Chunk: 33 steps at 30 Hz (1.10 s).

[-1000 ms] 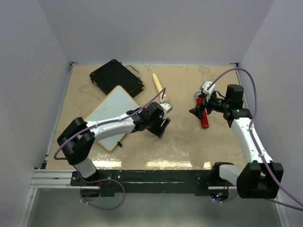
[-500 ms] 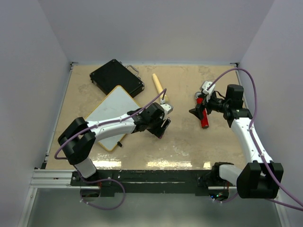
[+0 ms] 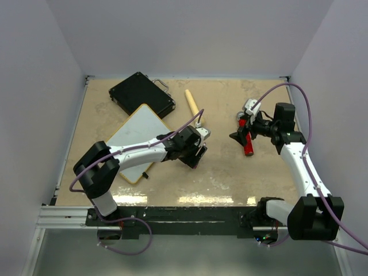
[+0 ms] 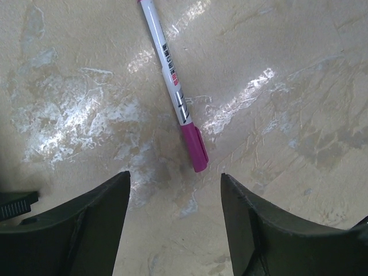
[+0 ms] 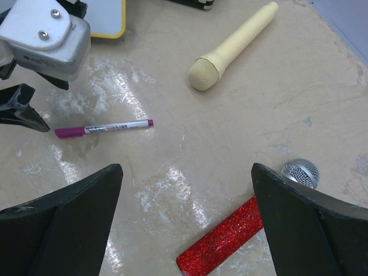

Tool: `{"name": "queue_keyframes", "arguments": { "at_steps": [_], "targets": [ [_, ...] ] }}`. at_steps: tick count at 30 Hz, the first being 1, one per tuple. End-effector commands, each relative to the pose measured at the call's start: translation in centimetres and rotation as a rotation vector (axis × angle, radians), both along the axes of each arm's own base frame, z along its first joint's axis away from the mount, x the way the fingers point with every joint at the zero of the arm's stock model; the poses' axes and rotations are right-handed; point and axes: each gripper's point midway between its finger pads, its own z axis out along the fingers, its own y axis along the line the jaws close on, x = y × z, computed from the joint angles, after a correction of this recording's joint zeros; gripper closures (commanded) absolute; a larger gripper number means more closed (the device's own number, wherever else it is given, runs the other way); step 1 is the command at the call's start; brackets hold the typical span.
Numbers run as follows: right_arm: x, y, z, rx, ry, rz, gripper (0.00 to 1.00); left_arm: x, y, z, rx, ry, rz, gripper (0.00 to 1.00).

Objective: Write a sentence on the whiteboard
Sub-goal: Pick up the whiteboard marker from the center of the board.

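Note:
The whiteboard [image 3: 137, 140], white with a thin yellow frame, lies flat at the left; my left arm crosses over it. Its visible face is plain white, and the sentence is out of view. A white marker [image 4: 174, 80] with a magenta cap lies on the table just beyond my left gripper [image 4: 175, 175], which is open and low over the table with nothing between its fingers. In the right wrist view the marker [image 5: 103, 129] lies beside the left gripper's fingers [image 5: 23, 112]. My right gripper [image 5: 185, 167] is wide open and empty above a red glitter microphone [image 5: 221, 244].
A black case [image 3: 141, 94] sits at the back left, touching the whiteboard's far corner. A cream microphone [image 3: 192, 104] lies behind the left gripper [image 3: 197, 154]. The red microphone [image 3: 248, 142] lies under the right gripper [image 3: 238, 136]. The walls stand close on three sides.
The left arm has shifted very slightly over the marker, its jaws a touch narrower. The right arm and all objects have stayed still.

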Motion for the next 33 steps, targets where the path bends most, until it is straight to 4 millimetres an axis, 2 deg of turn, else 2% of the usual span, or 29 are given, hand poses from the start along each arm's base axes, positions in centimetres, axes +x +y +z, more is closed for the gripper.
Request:
{"name": "queue_keyframes", "arguments": {
  "at_steps": [1,9,13,20,33],
  "targets": [
    [0.2,0.3,0.7,0.003,-0.022,0.03,0.02,0.5,-0.4,0.3,0.029,-0.016,0.014,0.32],
    [0.2,0.3,0.8,0.002,-0.022,0.027,0.01,0.1,-1.0,-0.3,0.029,0.016,0.012,0.38],
    [0.2,0.3,0.7,0.002,-0.02,0.027,0.01,-0.1,-2.1,-0.9,0.015,0.041,-0.007,0.45],
    [0.2,0.3,0.7,0.002,-0.02,0.029,0.01,0.0,-2.6,-2.0,0.032,0.063,-0.023,0.55],
    [0.2,0.3,0.6,0.001,-0.019,0.03,0.02,-0.3,-2.1,-4.2,0.086,0.101,-0.025,0.66]
  ]
}}
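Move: The marker lies on the table just below the open left hand: its middle is about 4 cm ahead, 3 cm to the right and 6 cm down, its purple cap end almost right under the fingers. The whiteboard's middle is some 21 cm left and 9 cm ahead; the cream microphone about 26 cm ahead and 1 cm right. For the right hand the marker is roughly 13 cm left, 4 cm back and 20 cm below. The left fingers come down astride the marker's purple cap, the back-right finger ending against it. The hand sinks about 4 cm, drifting a bit over 1 cm to the right in the later part, and tilts slightly, while the fingers close to about half their starting gap, not yet shut tight. ##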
